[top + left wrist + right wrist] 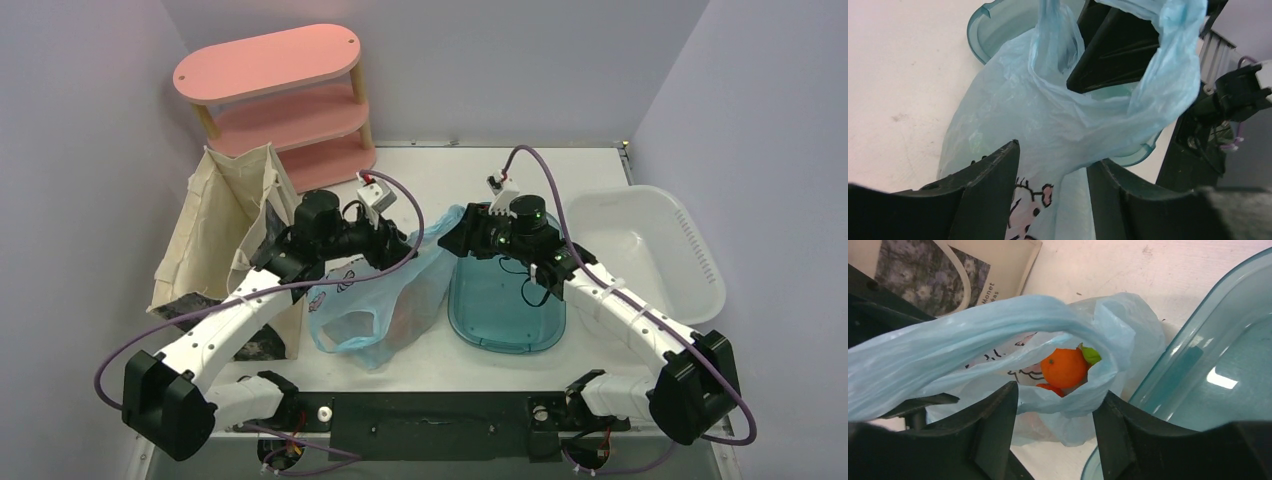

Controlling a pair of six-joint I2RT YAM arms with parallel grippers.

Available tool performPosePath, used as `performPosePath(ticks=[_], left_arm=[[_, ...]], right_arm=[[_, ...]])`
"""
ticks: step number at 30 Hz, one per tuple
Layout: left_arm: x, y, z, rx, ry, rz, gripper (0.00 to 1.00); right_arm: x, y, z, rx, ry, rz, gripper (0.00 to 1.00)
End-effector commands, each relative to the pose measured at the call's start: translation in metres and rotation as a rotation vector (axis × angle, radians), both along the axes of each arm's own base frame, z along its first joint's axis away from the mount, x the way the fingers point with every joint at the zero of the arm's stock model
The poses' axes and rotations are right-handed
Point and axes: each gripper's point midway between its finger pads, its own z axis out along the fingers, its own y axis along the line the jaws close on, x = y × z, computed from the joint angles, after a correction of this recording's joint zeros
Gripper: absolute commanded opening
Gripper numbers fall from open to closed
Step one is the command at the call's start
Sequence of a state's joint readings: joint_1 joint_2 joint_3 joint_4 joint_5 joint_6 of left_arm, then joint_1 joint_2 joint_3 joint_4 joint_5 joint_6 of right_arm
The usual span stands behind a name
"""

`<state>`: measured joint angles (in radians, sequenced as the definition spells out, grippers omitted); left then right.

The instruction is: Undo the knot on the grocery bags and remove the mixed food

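Note:
The light blue grocery bag (385, 300) lies at mid-table with its top pulled up between my two grippers. In the left wrist view the bag (1048, 110) runs up through my left gripper (1054, 155). Its jaws stand apart, with thin plastic and a printed doodle between them. One handle loop hangs over the right gripper's black fingers (1118, 50). My right gripper (1060, 392) is also open, with the bag's rim (1068, 400) draped between its fingers. Through the bag's mouth I see a round orange fruit (1064, 367) with a green leaf. Part of another red-orange item shows just below it.
A teal tub (505, 300) sits just right of the bag, under the right gripper. A white basin (650, 250) stands at the far right. A beige canvas tote (225, 230) stands at the left, and a pink shelf (280, 90) behind it.

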<state>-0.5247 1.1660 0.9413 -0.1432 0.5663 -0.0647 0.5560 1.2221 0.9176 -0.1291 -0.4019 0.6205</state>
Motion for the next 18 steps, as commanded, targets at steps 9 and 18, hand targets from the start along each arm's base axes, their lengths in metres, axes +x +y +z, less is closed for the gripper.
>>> performPosePath(ticks=[9, 18], left_arm=[[0.069, 0.040, 0.071, -0.370, 0.296, 0.288, 0.00], [0.094, 0.104, -0.009, -0.267, 0.769, 0.413, 0.00]], right_arm=[[-0.041, 0.020, 0.037, 0.008, -0.279, 0.406, 0.00], [-0.081, -0.002, 0.002, -0.236, -0.338, 0.811, 0.00]])
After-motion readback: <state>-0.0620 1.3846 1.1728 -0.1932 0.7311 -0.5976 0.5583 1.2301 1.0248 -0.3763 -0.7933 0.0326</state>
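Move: Between the open fingertips of each hand lies blue film from the bag's mouth, only about 1 cm off: slightly ahead and right of the left hand, some 1 cm left of the right hand and level with it. The orange in the bag is about 5 cm left of the left hand, 10 cm left of the right, level fore and aft, roughly 14 cm below. The tote bag stands some 35 cm left and 2 cm ahead of the left hand; the teal box lies about 12 cm right of and below the right hand, neither ahead nor back. Closing fully on the film, both hands pinch the bag's mouth and then pull it apart. The left sweeps forward and left towards the tote bag, about 15 cm in all and slightly up, while rolling and turning counter-clockwise; the right draws back about 6 cm beside the teal box, swinging some 35 degrees counter-clockwise, both keeping their grip. ##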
